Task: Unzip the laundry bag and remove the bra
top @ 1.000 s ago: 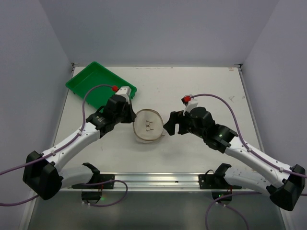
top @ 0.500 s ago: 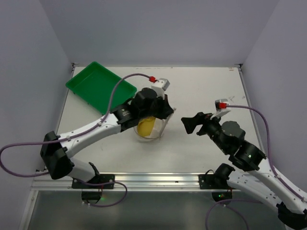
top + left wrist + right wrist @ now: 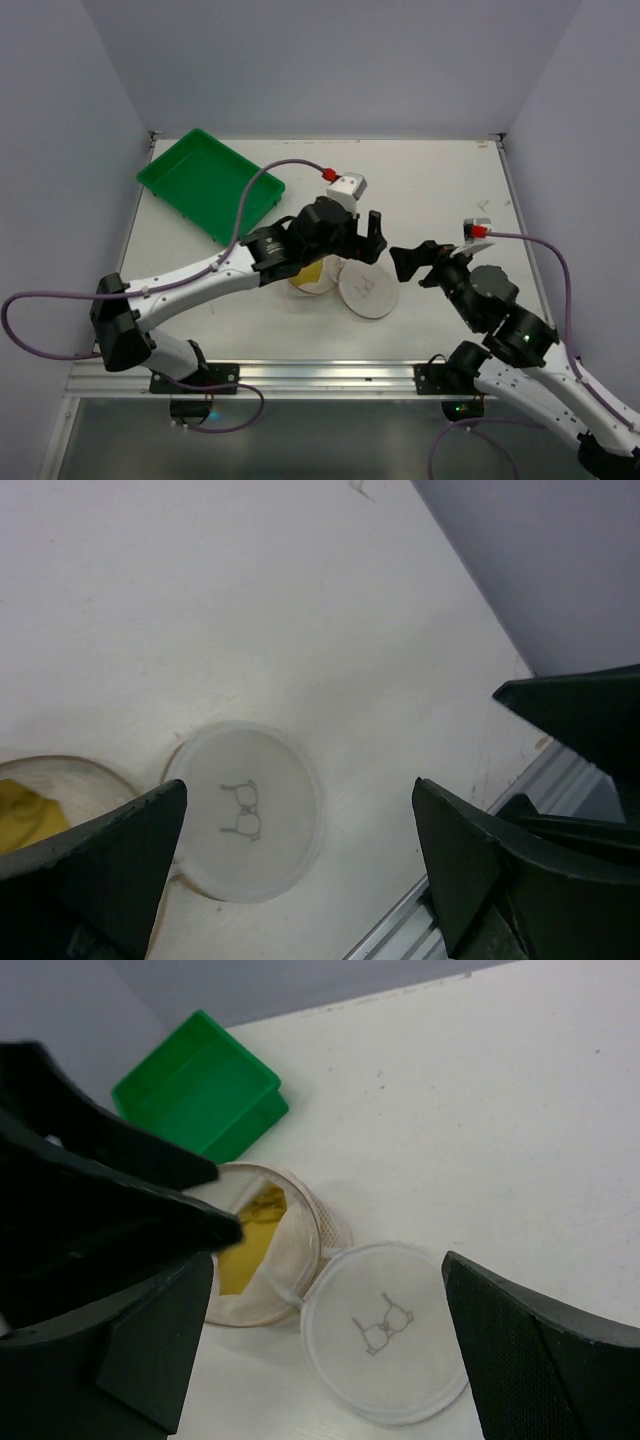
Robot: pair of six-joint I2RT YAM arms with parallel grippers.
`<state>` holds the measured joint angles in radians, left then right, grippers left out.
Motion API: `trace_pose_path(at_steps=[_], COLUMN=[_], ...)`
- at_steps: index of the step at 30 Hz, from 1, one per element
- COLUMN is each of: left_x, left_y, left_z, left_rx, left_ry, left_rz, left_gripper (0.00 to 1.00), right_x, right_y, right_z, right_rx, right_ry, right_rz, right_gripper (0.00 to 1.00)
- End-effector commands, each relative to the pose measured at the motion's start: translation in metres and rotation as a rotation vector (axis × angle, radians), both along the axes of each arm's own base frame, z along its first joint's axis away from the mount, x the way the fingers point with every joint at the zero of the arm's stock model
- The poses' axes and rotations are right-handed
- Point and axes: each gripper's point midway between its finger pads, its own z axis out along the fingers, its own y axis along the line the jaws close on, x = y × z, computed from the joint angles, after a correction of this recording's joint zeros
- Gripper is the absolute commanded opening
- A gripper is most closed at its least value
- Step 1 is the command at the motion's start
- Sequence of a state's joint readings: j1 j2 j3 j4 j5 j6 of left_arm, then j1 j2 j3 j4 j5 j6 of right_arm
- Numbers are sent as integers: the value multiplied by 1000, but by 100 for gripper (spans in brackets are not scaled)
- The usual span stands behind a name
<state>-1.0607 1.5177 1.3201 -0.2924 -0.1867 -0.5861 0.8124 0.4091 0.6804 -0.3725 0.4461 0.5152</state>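
Note:
The laundry bag [image 3: 320, 285] sits unzipped at the table's middle, and its round mesh lid [image 3: 368, 289] with the small black mark lies flat on the table to its right, still joined at one edge. The bra [image 3: 245, 1252] shows inside the bag [image 3: 330, 1222] as yellow and white fabric. My left gripper [image 3: 368, 240] hovers open well above the lid [image 3: 245, 825], nothing between its fingers [image 3: 100, 865]. My right gripper [image 3: 420, 263] stands open to the right of the lid [image 3: 385, 1330], also holding nothing. The left arm hides part of the bag in the top view.
A green plastic tray [image 3: 205, 185] lies at the back left of the table, also seen in the right wrist view as the green tray [image 3: 200, 1090]. A metal rail [image 3: 320, 375] runs along the near edge. Grey walls close in both sides.
The lid, closed a second ago, has been swung over and now lies flat to the bag's right. My left gripper has let go and opened. The right arm has drawn back to the right.

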Motion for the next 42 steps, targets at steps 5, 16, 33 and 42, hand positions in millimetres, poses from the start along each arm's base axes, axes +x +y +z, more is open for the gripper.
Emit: trace_pose_path(at_steps=[5,16,33,42], left_x=[27,7,17,22], left_y=[105,131,146,130], left_z=[-12,-48,-92,-61], left_rx=[107,108,174,134], left_ry=[-23,46,111,108], left_rz=[274,296,314,284], left_gripper=[97,95,95,93], right_x=[21,54,52,56], right_y=[82,143,152,129], right_z=[-72,-154,-218,-171], right_rx=[-54,87,50,-23], right_ry=[353,653,806,664], right_rz=[158,213,276,239], right_gripper=[97,82,18,0])
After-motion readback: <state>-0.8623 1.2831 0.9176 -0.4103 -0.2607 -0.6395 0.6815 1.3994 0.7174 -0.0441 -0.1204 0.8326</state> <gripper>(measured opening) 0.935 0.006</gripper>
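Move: The laundry bag stands open, its unzipped lid flopped out on the right. For the right hand, the bag's near right rim by the lid lies about 15 cm left, 5 cm ahead and 22 cm below; the lid is some 9 cm left and 2 cm ahead, the yellow bra roughly 24 cm left and 7 cm ahead, both lower. For the left hand, the bra is about 16 cm left, 3 cm ahead, 19 cm down; the lid lies 2 cm right and 3 cm back. Down and to the left the right hand sweeps, some 22 cm lower and 15 cm across with a little forward, tipping its fingers down about 45 degrees, then shuts them from wide open to pinch the bag's rim beside the lid and starts to rise slightly. The left hand, staying open, travels about 15 cm left and 10 cm down to hover over the bag's mouth, facing the bra. ##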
